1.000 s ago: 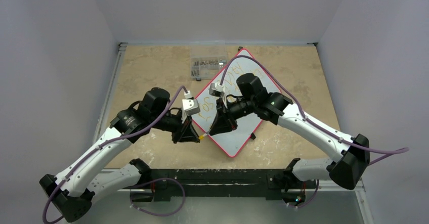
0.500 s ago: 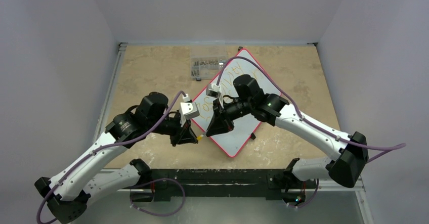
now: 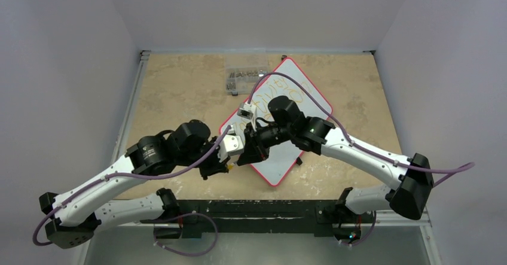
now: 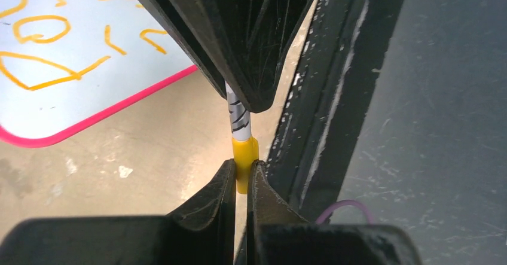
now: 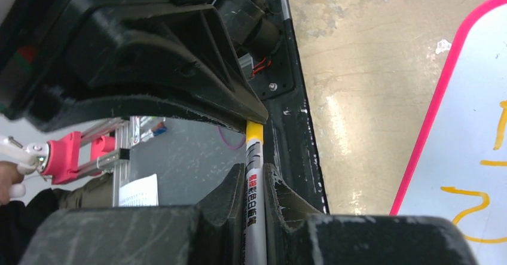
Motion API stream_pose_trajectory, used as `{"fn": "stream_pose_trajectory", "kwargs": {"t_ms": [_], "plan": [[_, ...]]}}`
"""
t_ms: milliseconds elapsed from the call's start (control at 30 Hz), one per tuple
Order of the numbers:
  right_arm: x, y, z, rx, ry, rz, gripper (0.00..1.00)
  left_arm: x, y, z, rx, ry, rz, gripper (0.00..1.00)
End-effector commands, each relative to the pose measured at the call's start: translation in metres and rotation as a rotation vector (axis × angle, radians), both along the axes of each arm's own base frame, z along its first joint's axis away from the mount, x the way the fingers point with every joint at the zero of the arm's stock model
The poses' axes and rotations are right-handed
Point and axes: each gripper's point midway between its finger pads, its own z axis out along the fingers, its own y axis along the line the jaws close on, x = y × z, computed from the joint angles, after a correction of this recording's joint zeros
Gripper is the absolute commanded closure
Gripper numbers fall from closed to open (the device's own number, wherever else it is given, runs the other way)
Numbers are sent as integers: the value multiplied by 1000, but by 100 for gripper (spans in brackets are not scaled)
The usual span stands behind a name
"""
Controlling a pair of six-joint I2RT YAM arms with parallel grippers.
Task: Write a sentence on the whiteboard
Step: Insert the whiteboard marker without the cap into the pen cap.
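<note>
The whiteboard (image 3: 281,157), white with a pink frame, lies cornerwise on the table; the orange sentence (image 3: 280,90) crosses its far half. Just off its near-left edge a marker (image 3: 235,163) spans between both grippers. My left gripper (image 4: 242,166) is shut on the marker's yellow cap (image 4: 245,152). My right gripper (image 5: 255,172) is shut on the marker's white printed barrel (image 5: 254,184). The two sets of fingers face each other tip to tip. The board's corner (image 4: 89,67) with lettering (image 4: 36,29) shows in the left wrist view.
A clear box of small parts (image 3: 246,78) sits at the back, beside the board's far corner. One black foot (image 3: 299,161) sticks out of the board's near-right edge. The table's black front rail (image 5: 296,115) runs on the near side of the marker.
My right gripper has slid left and nearer, off the board, uncovering more lettering. The left arm's elbow swung left. The gap between the grippers has narrowed.
</note>
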Motion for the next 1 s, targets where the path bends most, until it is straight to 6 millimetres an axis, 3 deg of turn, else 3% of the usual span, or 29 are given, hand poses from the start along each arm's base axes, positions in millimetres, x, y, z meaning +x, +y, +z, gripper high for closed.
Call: {"fn": "stream_pose_trajectory", "kwargs": {"t_ms": [0,267,400,667,900,967], "plan": [[-26,20,4,37,93,64,100,61,-44,88,-255,-389,114,100],[-17,34,-5,0,194,-4,100,73,-48,103,-293,-505,206,100],[-13,44,-8,-7,226,-15,100,68,-56,108,-326,-522,175,100],[-27,58,3,19,173,66,100,54,-64,118,-356,-501,86,100],[-23,56,5,8,124,35,100,51,-56,115,-339,-475,101,100],[-23,52,7,-2,110,34,100,51,-49,111,-317,-471,116,96]]}}
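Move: My left hand still pinches the yellow cap right at its fingertips. The marker, already pushed into the cap and held in my right fingers, has its middle about 5 cm to the right of my left hand, 1 cm ahead and 2 cm higher. From my right hand the cap lies roughly 5 cm left, 1 cm back and 2 cm below; the whiteboard's middle is some 13 cm ahead, 12 cm right and 20 cm below. I keep pressing the marker into the cap, my right hand bearing left while both hands drift together forward, left and down, about 2 to 3 cm each way, my left wrist tipping its fingers some 20 degrees down and forward. Then they part: my left hand comes off the cap, jumping about 3 cm up and 3 cm right, as my right hand, keeping its grip on the marker, drops back and down 1 to 2 cm. ##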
